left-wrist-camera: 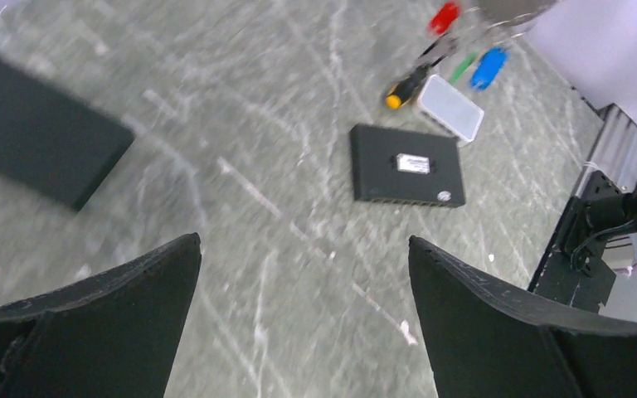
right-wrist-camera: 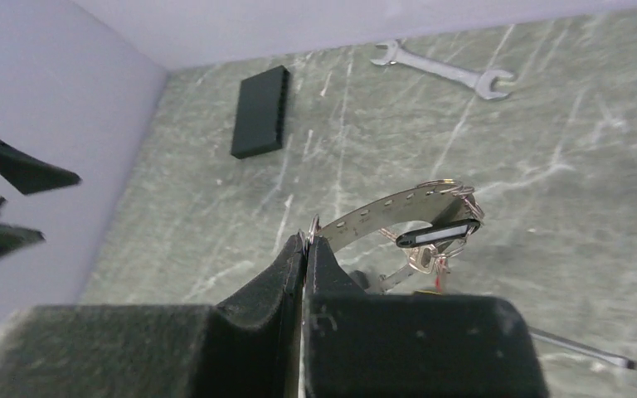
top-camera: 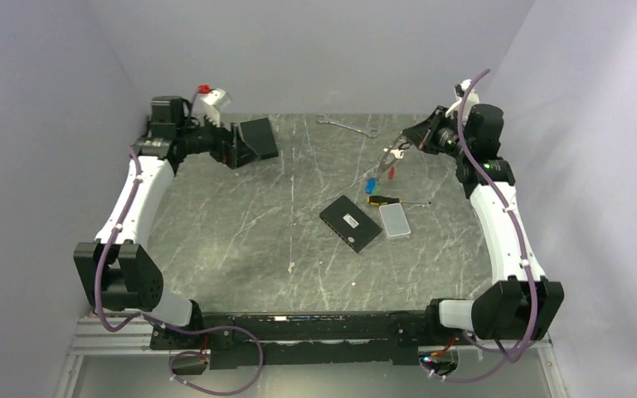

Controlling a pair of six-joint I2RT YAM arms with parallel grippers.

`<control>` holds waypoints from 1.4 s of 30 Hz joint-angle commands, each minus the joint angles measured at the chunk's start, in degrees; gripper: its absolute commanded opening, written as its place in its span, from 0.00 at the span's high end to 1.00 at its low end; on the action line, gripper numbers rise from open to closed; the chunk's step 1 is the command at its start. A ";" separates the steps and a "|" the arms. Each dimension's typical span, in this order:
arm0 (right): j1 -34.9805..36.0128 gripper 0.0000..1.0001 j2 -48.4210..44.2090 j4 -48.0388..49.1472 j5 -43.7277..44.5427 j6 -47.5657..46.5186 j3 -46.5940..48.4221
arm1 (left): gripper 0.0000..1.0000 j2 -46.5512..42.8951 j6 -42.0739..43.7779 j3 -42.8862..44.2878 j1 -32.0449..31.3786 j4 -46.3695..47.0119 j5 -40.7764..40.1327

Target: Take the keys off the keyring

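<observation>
My right gripper [right-wrist-camera: 307, 240] is shut on the keyring [right-wrist-camera: 398, 207], a thin grey metal band held above the table at the back right. A dark tag key [right-wrist-camera: 438, 234] hangs from the ring's far end. In the top view the right gripper [top-camera: 394, 152] has a red key [top-camera: 391, 172] and a blue key [top-camera: 371, 184] dangling under it. The left wrist view shows the red key [left-wrist-camera: 444, 16], a green key [left-wrist-camera: 464, 65] and the blue key [left-wrist-camera: 488, 68]. My left gripper [left-wrist-camera: 303, 249] is open and holds nothing, at the back left [top-camera: 232, 149], far from the ring.
A flat black box [top-camera: 350, 222], a small white box [top-camera: 395, 220] and a yellow-handled screwdriver [top-camera: 381, 200] lie under the hanging keys. A silver wrench [top-camera: 347, 126] lies at the back. A black block [top-camera: 259, 137] sits beside the left gripper.
</observation>
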 commanded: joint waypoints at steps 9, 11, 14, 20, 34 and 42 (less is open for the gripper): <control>9.76 1.00 9.59 12.53 3.65 17.08 5.50 | 0.04 7.61 -15.58 1.71 -18.53 28.48 -7.56; 11.64 1.00 10.64 12.79 4.84 17.23 5.95 | 0.06 9.49 -14.62 3.24 -21.01 29.41 -9.12; 14.21 1.00 12.24 12.19 6.58 16.98 7.21 | 0.10 12.23 -12.38 6.13 -24.33 28.84 -12.30; 16.96 1.00 14.71 11.86 7.92 17.15 8.30 | 0.17 15.36 -10.22 9.34 -29.36 26.31 -14.02; 19.62 1.00 16.23 12.77 6.14 18.90 8.18 | 0.41 18.73 -2.72 9.32 -35.68 23.31 -26.92; 19.51 0.85 15.92 15.49 2.52 18.38 5.98 | 1.00 17.63 1.98 10.76 -35.82 19.22 -33.53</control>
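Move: The right hand already holds the keyring; its middle hangs about 4 cm left, 2 cm back and 4 cm below the fingertips. From the open left hand it is some 37 cm to the right, 1 cm back and about 1 cm lower. On the table 27 cm below the right hand, the screwdriver lies 2 cm back and 2 cm left, the labelled box 10 cm back and 12 cm left, and the wrench 27 cm ahead and 12 cm left. The left fingers shut nearly all the way on the hanging keyring just beside the right fingertips, having swept some 23 cm right and sunk about 5 cm, closing mostly at the very end. The right hand keeps its pinch and brings the keyring about 14 cm left to meet them, dipping 5 cm and easing 4 cm forward, wrist tilting roughly 20 degrees before it slows almost to a stop. ##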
